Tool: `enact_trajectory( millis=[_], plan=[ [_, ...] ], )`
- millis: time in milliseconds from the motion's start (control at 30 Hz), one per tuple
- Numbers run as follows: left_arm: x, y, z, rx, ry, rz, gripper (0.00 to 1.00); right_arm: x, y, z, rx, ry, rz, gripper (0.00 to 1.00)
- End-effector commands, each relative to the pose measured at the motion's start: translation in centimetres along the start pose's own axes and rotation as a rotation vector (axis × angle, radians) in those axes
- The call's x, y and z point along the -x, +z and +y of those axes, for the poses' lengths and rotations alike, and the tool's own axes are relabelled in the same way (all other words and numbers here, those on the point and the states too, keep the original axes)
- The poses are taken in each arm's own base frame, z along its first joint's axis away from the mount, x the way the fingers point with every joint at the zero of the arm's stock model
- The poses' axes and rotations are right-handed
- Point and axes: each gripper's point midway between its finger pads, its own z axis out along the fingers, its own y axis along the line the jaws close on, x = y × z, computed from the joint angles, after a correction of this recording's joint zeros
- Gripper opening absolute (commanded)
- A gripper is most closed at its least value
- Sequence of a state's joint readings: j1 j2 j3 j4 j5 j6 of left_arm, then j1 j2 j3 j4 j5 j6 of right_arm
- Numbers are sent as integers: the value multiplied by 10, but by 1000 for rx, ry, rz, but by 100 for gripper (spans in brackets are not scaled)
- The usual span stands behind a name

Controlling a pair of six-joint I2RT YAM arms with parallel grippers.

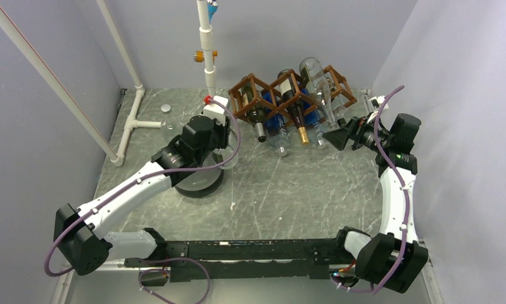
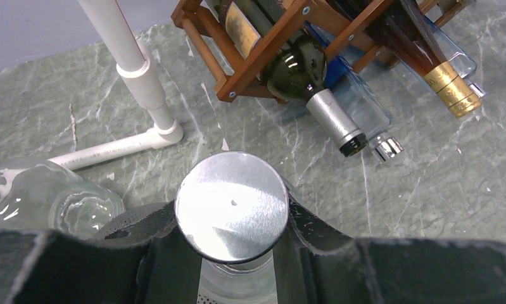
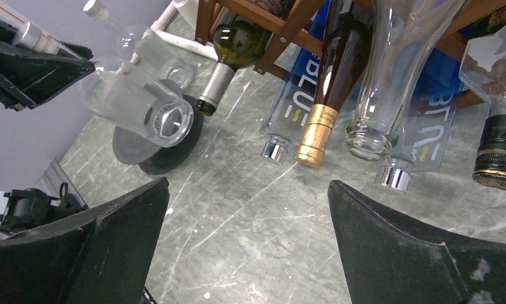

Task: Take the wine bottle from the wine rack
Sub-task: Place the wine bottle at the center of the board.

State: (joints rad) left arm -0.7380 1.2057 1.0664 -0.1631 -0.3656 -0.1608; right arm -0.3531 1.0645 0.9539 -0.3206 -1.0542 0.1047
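The brown wooden wine rack (image 1: 288,94) stands at the back of the table with several bottles lying in its cells, necks toward me. A clear glass wine bottle (image 3: 142,104) is off the rack, tilted above a black round disc (image 3: 155,149). My left gripper (image 2: 232,206) is shut on its neck just under the silver cap (image 2: 231,202). My right gripper (image 3: 247,183) stands open over bare table in front of the rack's right half, with nothing between its fingers.
In the rack lie a dark green bottle with a silver neck (image 2: 329,117), a brown bottle with gold foil (image 3: 329,95), blue-lettered clear bottles (image 3: 294,95) and an open clear bottle (image 3: 389,76). Another clear bottle (image 2: 47,196) stands left, beside a white pipe stand (image 1: 207,50).
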Motion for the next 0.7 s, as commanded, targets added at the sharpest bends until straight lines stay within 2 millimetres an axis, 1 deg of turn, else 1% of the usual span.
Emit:
enact_trajectory(
  millis=[0, 233, 333, 433, 667],
  plan=[
    [118, -10, 3, -31, -95, -353, 0, 8, -2, 3, 2, -53, -25, 99],
    [135, 13, 27, 1, -89, -399, 0, 9, -3, 4, 1, -59, -27, 99],
    [145, 21, 31, -15, -90, -421, 0, 9, -3, 4, 1, -59, -28, 99],
    [150, 30, 35, -18, -82, -428, 0, 9, -3, 4, 1, -59, -27, 99],
    [150, 52, 47, -28, -52, -433, 0, 9, -3, 5, 1, -62, -28, 99]
  ],
)
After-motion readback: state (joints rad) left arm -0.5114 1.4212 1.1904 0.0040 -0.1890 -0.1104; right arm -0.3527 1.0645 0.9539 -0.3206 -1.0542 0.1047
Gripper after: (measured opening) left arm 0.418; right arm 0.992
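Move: The left hand still holds the big clear bottle by its neck, below the silver cap. The foot of the white pipe it is nearing lies about 12 cm ahead and 4 cm left, some 25 cm below. The black spool is 9 cm left and 4 cm back, the other clear bottle 16 cm left and 6 cm ahead, and the green wine bottle in the rack 15 cm ahead, 10 cm right. From the idle right hand the pipe foot is some 40 cm left and 12 cm ahead. Forward and nearly level, the left arm carries the clear bottle about 9 cm, easing a little to the left, away from the black spool and in towards the foot of the white pipe, with the rack on its right. The fingers keep their hold on the neck, and the wrist turns only by a few degrees. ##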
